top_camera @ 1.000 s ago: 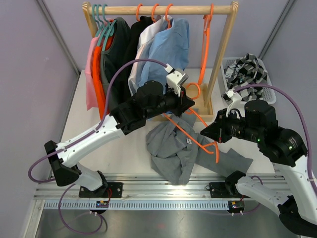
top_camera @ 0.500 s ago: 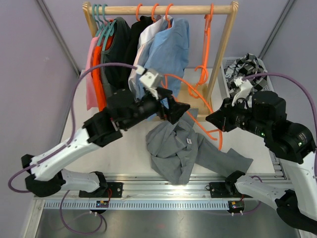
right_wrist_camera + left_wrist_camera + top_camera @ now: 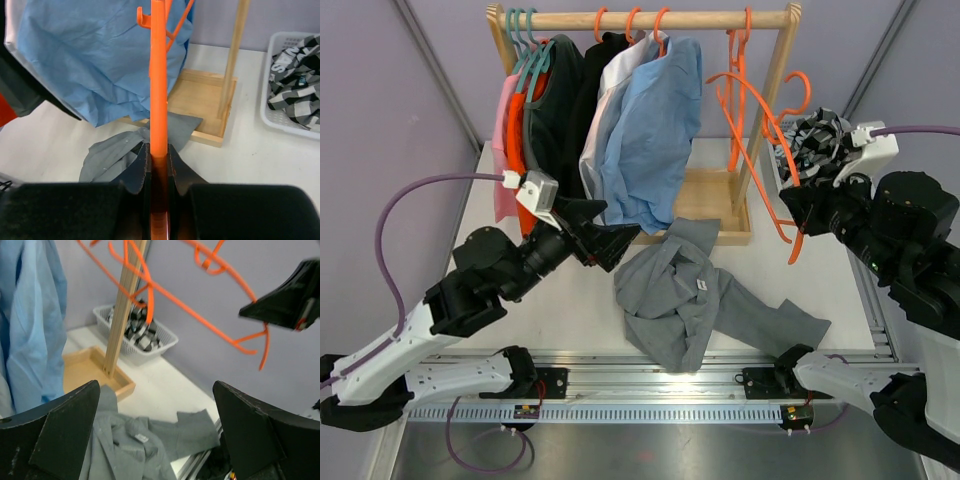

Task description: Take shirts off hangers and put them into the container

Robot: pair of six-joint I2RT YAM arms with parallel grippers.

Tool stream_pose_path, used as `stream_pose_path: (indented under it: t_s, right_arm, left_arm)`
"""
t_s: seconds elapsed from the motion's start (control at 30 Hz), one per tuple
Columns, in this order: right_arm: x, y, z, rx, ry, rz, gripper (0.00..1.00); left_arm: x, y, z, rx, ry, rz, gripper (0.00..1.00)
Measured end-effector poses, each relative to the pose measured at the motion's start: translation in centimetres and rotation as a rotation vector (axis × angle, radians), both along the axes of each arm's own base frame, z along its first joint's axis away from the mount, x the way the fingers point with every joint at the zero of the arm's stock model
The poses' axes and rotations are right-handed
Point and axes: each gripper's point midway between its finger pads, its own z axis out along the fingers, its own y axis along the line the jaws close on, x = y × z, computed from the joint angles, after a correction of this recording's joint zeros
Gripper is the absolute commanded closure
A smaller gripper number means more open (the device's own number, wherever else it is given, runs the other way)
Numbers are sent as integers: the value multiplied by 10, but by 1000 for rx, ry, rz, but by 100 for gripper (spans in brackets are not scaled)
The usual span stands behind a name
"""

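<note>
My right gripper is shut on the bar of an orange hanger and holds it up in the air beside the rack's right post. The hanger carries no shirt. A grey shirt lies crumpled on the table in front of the rack base. Left of that shirt and above the table, my left gripper stands open with nothing between its fingers. The white latticed container stands at the right with a black-and-white plaid shirt in it. A light blue shirt hangs on the rack.
The wooden rack spans the back, with its flat wooden base on the table. Pink, orange, dark and white shirts hang on teal and orange hangers at its left. Another bare orange hanger hangs near the right post.
My left gripper opened, let go of the hanger and drew back to the left. My right gripper lifted the hanger up and to the right, clear of the grey shirt.
</note>
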Motion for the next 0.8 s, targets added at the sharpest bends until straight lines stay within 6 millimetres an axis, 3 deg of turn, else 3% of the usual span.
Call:
stream_pose_path:
  t_s: [0.17,0.5,0.67,0.8]
  right_arm:
    - [24,1,-7,-35,20,-73,100]
    - [101,42,-4,-72,30,-119,100]
    - [130,58,11,-68,-18,-125,100]
    - [151,67,11,-83,-39,-143,100]
  left_arm:
    - [5,-6,-39,75,71,13,1]
    - [0,10,-56,48,111,37,1]
    - [-1,15,-66,40,132,44,1]
    - [-4,19,-68,29,141,46,1]
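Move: The bare right end of the wooden rail, where the emptied orange hangers hang, is about 28 cm ahead of my right hand, 8 cm to its left and 12 cm higher. The blue shirt hangs some 22 cm ahead and 23 cm left; the container is roughly 35 cm ahead, 22 cm right and 40 cm down. From my open left hand that rail end is about 32 cm ahead, 23 cm right and 12 cm up. Still pinching the empty orange hanger by its near corner, I carry it with my right hand about 15 cm forward and some 6 cm left, nearly level, up to the rail beside the hanging hangers, turning slightly clockwise. My left hand stays open and sinks about 7 cm, touching nothing. ##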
